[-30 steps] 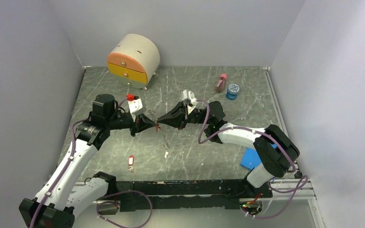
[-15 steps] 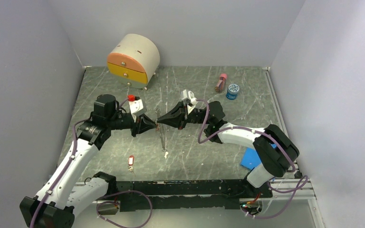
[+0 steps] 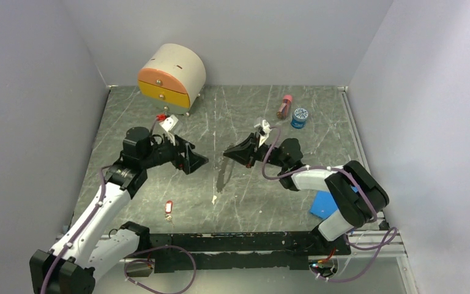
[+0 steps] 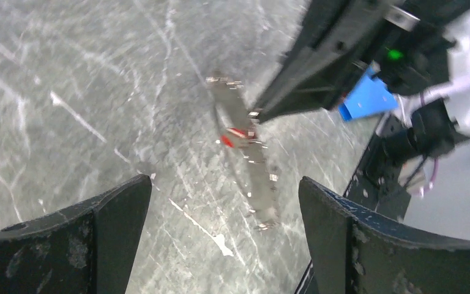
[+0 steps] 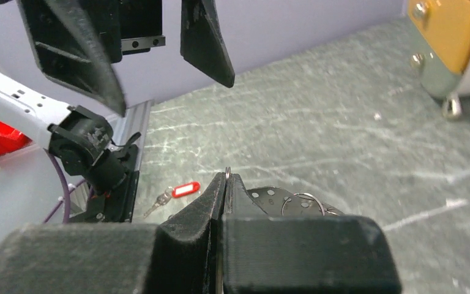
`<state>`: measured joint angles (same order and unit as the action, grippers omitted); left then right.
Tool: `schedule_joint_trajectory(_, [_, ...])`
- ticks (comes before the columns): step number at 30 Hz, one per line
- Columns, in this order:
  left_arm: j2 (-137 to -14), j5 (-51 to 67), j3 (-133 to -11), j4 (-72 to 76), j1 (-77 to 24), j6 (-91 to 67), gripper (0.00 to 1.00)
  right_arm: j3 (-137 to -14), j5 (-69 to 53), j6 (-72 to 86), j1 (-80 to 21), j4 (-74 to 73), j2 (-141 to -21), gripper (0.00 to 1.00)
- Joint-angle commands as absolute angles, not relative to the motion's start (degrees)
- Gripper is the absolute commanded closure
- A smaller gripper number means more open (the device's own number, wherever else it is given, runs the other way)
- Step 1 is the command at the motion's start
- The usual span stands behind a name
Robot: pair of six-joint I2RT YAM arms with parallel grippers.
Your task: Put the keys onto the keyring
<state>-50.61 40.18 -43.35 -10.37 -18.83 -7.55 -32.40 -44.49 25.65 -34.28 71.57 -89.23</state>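
My right gripper (image 3: 227, 153) (image 5: 226, 179) is shut on the keyring (image 5: 227, 171), whose thin wire pokes out at the tips of the jaws. The hoop hangs below as a blurred streak (image 3: 222, 176) (image 4: 249, 160), with a red-tagged key (image 4: 235, 133) on it. Metal key parts and a small ring (image 5: 294, 199) show beside the jaws. My left gripper (image 3: 197, 163) (image 4: 223, 187) stands open and empty, to the left of the ring and apart from it. Another red-tagged key (image 3: 169, 208) (image 5: 182, 190) lies flat on the table near the front.
A round drawer box (image 3: 171, 76) stands at the back left. A pink bottle (image 3: 284, 106) and a blue-lidded jar (image 3: 300, 117) are at the back right. A blue pad (image 3: 323, 204) lies by the right arm's base, and a white scrap (image 3: 214, 199) near the middle.
My left gripper has opened and let go at the ring. The right gripper has drawn right and lower with the keyring, which now swings blurred.
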Motion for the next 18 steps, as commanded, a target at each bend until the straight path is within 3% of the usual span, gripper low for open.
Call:
schedule_joint_trajectory(1, [-55.33, 25.20, -40.62, -1.05, -18.83, -28.58, 0.05, -30.95, -42.34, 22.22, -33.23, 64.17, -81.92, 1.00])
schedule_joint_trajectory(9, [-65.56, 14.46, -46.22, -11.50, -18.56, -34.92, 0.05, -33.63, -31.71, 4.14, -33.32, 28.16, -73.16, 1.00])
schedule_joint_trajectory(18, [-68.53, 13.77, -44.75, -9.74, -18.54, -32.93, 0.05, -52.28, -27.32, -1.97, -39.20, 14.39, -94.56, 0.98])
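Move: The keyring, with the red-tagged key at its upper part, hangs from the right hand's shut fingertips, its middle about 4 cm below the hand point and 4 cm back of it. From the open, empty left hand the keyring is roughly 8 cm to the right, 3 cm back and 6 cm lower. The loose key lies on the table about 18 cm to the right hand's left, 11 cm back and 20 cm down. The keyring stays pinched in the right fingertips, which first slip some 3 cm right, then sink about 8 cm while reaching 5 cm forward and coming partly back left, the fingers tipping down nearly 30 degrees. Meanwhile the left hand, wide open and touching nothing, drops about 10 cm and goes 7 cm forward, drifting left, tipping down and turning counter-clockwise. ##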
